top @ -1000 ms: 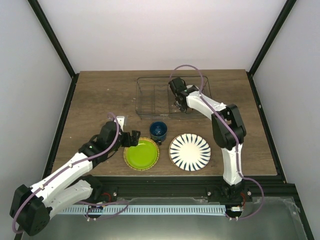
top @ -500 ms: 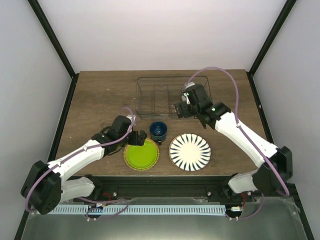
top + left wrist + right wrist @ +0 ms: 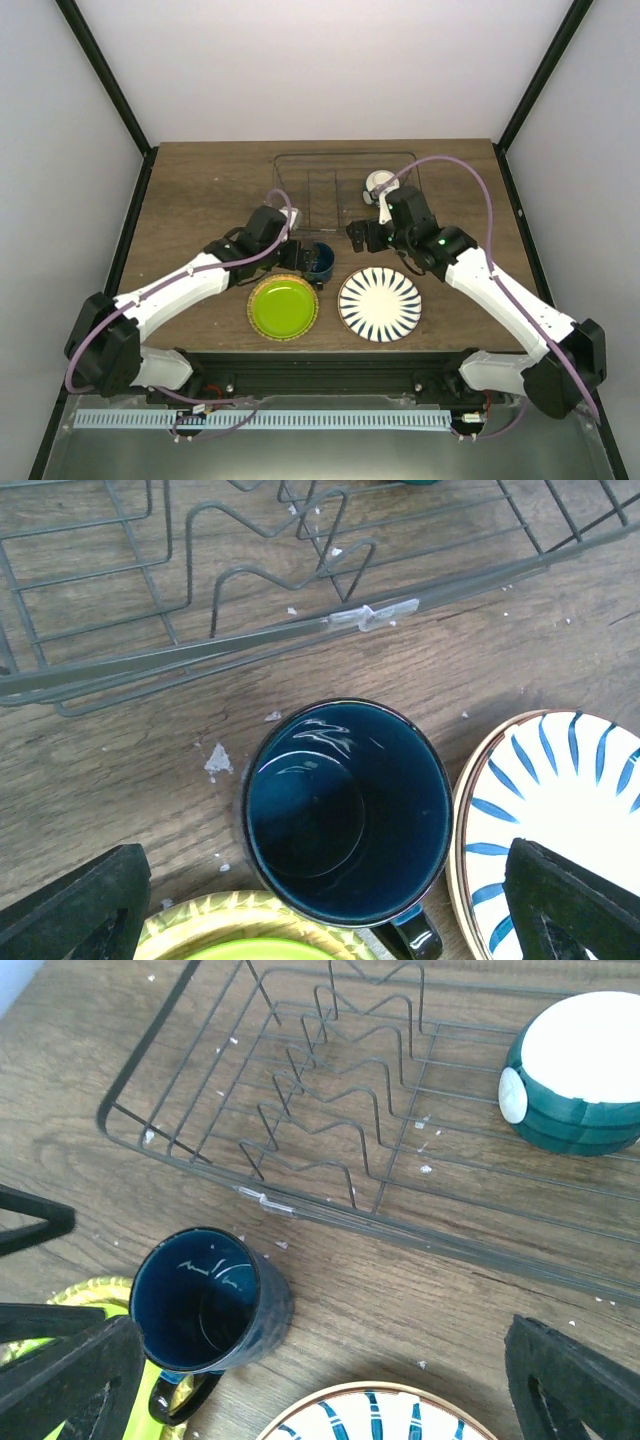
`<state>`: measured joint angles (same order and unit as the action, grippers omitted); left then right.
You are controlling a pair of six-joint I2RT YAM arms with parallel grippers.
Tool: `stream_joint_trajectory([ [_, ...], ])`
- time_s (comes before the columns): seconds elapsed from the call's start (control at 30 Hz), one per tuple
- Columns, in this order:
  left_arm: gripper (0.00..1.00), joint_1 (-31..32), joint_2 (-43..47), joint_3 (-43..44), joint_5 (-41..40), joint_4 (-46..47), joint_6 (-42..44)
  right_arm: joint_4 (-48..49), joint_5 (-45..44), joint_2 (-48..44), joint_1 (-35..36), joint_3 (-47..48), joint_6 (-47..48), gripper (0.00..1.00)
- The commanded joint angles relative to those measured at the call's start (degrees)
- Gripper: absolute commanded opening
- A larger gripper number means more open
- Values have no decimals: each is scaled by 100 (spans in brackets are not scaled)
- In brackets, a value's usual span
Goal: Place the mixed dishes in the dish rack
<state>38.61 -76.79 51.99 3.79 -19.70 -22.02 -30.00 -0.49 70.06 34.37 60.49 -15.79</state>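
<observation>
The dark blue mug [image 3: 321, 262] stands upright on the table just in front of the dish rack [image 3: 300, 195]. My left gripper [image 3: 303, 257] hovers at the mug [image 3: 345, 810], open, its fingers [image 3: 80, 905] spread wider than the cup. My right gripper [image 3: 358, 237] hangs open and empty between rack and striped plate [image 3: 379, 304]. The white bowl [image 3: 378, 183], teal on the outside [image 3: 585, 1070], rests inside the rack [image 3: 330, 1090] at its right end. The lime-green plate [image 3: 283, 307] lies flat in front of the mug, touching its handle [image 3: 415, 942].
The two plates lie side by side near the table's front edge. The rack's zigzag dividers [image 3: 340, 1070] fill its left and middle part. Black frame posts rise at the table's back corners. My left gripper's finger [image 3: 30, 1220] shows in the right wrist view.
My left gripper has moved right and forward, from beside the green plate to the mug. My right gripper has drawn back out of the rack; the bowl stays inside.
</observation>
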Motion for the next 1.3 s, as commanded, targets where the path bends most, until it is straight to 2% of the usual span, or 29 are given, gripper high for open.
stream_joint_trajectory([
  [0.0, 97, 194, -313, 359, -360, -492, 29, 103, -16, -465, 13, -30, -182, 100],
  [0.27, 94, 443, -886, 614, -840, -927, -118, -70, -240, -1044, 17, -222, -78, 100],
  [0.63, 93, 520, -1610, 685, -957, -423, -280, -162, -272, -1276, 16, -313, -82, 100],
  [0.73, 89, 517, -1761, 697, -951, -299, -308, -165, -268, -1301, 17, -325, -83, 100],
  [0.9, 74, 520, -1967, 752, -870, -165, -329, -159, -311, -1352, 17, -366, -73, 100],
  [1.27, 22, 517, -1904, 713, -709, -104, -342, -179, -452, -1443, 13, -428, -63, 100],
])
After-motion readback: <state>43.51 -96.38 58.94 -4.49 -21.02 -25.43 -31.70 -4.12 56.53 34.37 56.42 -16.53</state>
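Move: The blue mug is nearly level in reach with the left hand, about 4 cm to its right and 11 cm below. The green plate lies some 10 cm back, 4 cm left and 14 cm down, the striped plate as far back but 17 cm right, and the dish rack's middle about 17 cm ahead and 11 cm right, 11 cm lower. From the right hand the mug is roughly 9 cm left, 2 cm back and 18 cm below. Down about 8.5 cm and then slightly right and forward, the left hand sinks onto the mug's left rim, tipping its fingers some 15 degrees steeper. Near the bottom it closes from wide open to about a quarter, one finger inside the mug and one outside the wall. The right hand backs off empty and open: up about 4 cm, back and right. ##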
